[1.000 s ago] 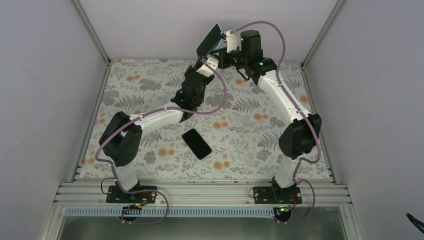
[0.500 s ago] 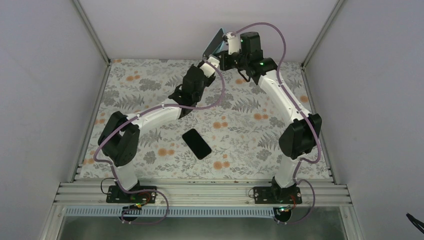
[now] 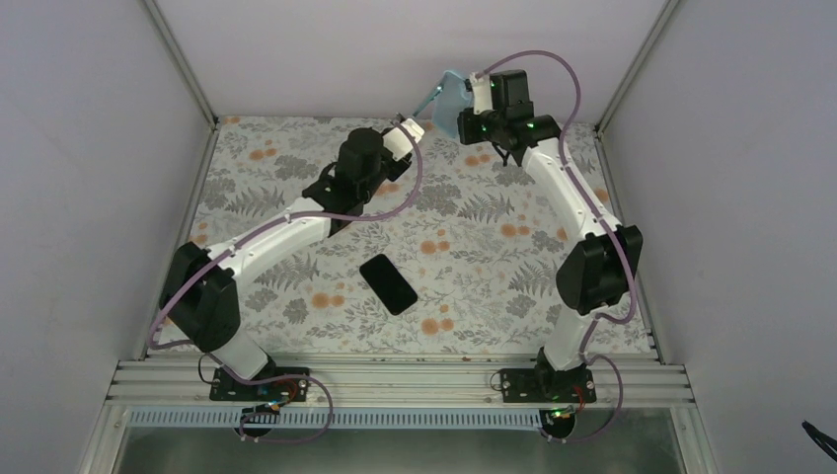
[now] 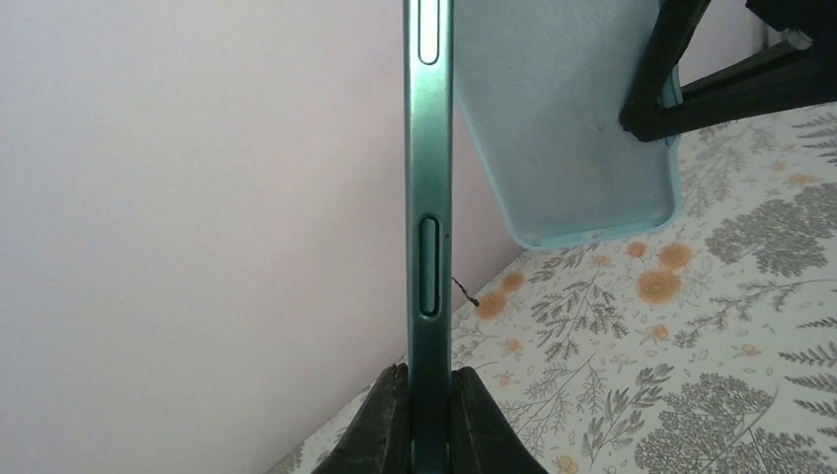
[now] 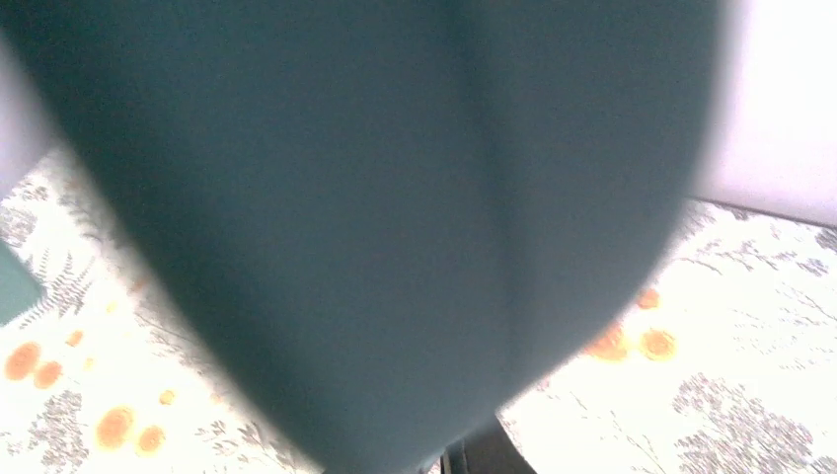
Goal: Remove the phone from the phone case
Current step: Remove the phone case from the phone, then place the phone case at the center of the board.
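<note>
The phone (image 4: 428, 197) stands on edge in the left wrist view, a thin green side with two buttons, and my left gripper (image 4: 430, 400) is shut on its lower end. Seen from above, the phone (image 3: 425, 101) is a thin slanted line above the left gripper (image 3: 408, 126) at the back of the table. The pale-blue phone case (image 4: 568, 118) hangs just right of it, apart from it, with my right gripper's black fingers (image 4: 663, 74) shut on it. From above, the case (image 3: 451, 99) sits at the right gripper (image 3: 466, 102). It fills the right wrist view as a blur (image 5: 375, 217).
A second black phone (image 3: 388, 283) lies flat on the flowered table cover (image 3: 474, 247), near the middle. White walls stand close behind both grippers, and metal frame posts (image 3: 183, 64) rise at the back corners.
The phone and the case were together at the two grippers; now they are apart. My left arm has drawn back to the left with the phone. The right gripper has swung right with the case.
</note>
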Available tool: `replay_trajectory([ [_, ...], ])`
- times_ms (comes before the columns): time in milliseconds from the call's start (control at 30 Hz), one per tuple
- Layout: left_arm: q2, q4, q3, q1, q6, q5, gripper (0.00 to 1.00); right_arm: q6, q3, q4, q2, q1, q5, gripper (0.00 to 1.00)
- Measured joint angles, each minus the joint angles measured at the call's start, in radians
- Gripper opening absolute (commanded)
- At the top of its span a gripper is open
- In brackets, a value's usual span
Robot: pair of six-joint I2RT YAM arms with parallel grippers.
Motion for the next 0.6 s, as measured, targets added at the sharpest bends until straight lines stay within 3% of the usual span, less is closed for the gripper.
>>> replay_trajectory([
  [300,-0.050,-0.095,-0.048,0.031,0.131,0.026,0.02,-0.086,-0.024,-0.088,-0.025,-0.031,-0.092,0.03],
  [600,-0.233,-0.116,-0.374,0.063,0.327,-0.095,0.02,-0.253,-0.169,-0.263,-0.005,-0.111,-0.277,0.03],
])
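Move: The phone is already out of its case. The left fingers hold its end, and the case hangs from the right hand, centred roughly 8 cm right of the left hand and 6 cm farther out, at about its height. From the right hand, the held phone lies about 8 cm left and 1 cm ahead. The spare phone on the cloth is some 20 cm back and 3 cm left of the left hand, or 25 cm back and 15 cm left of the right hand, about 30 cm below both. Down and apart, slowly at first and then faster, both hands bring their pieces towards the cloth. The left sinks about 10 cm and swings as far left, drawing back some 5 cm as its left side rolls up. The right sinks about 10 cm, pulls back 6 cm and drifts right, tipping down and turning counter-clockwise. Both keep their grip. ##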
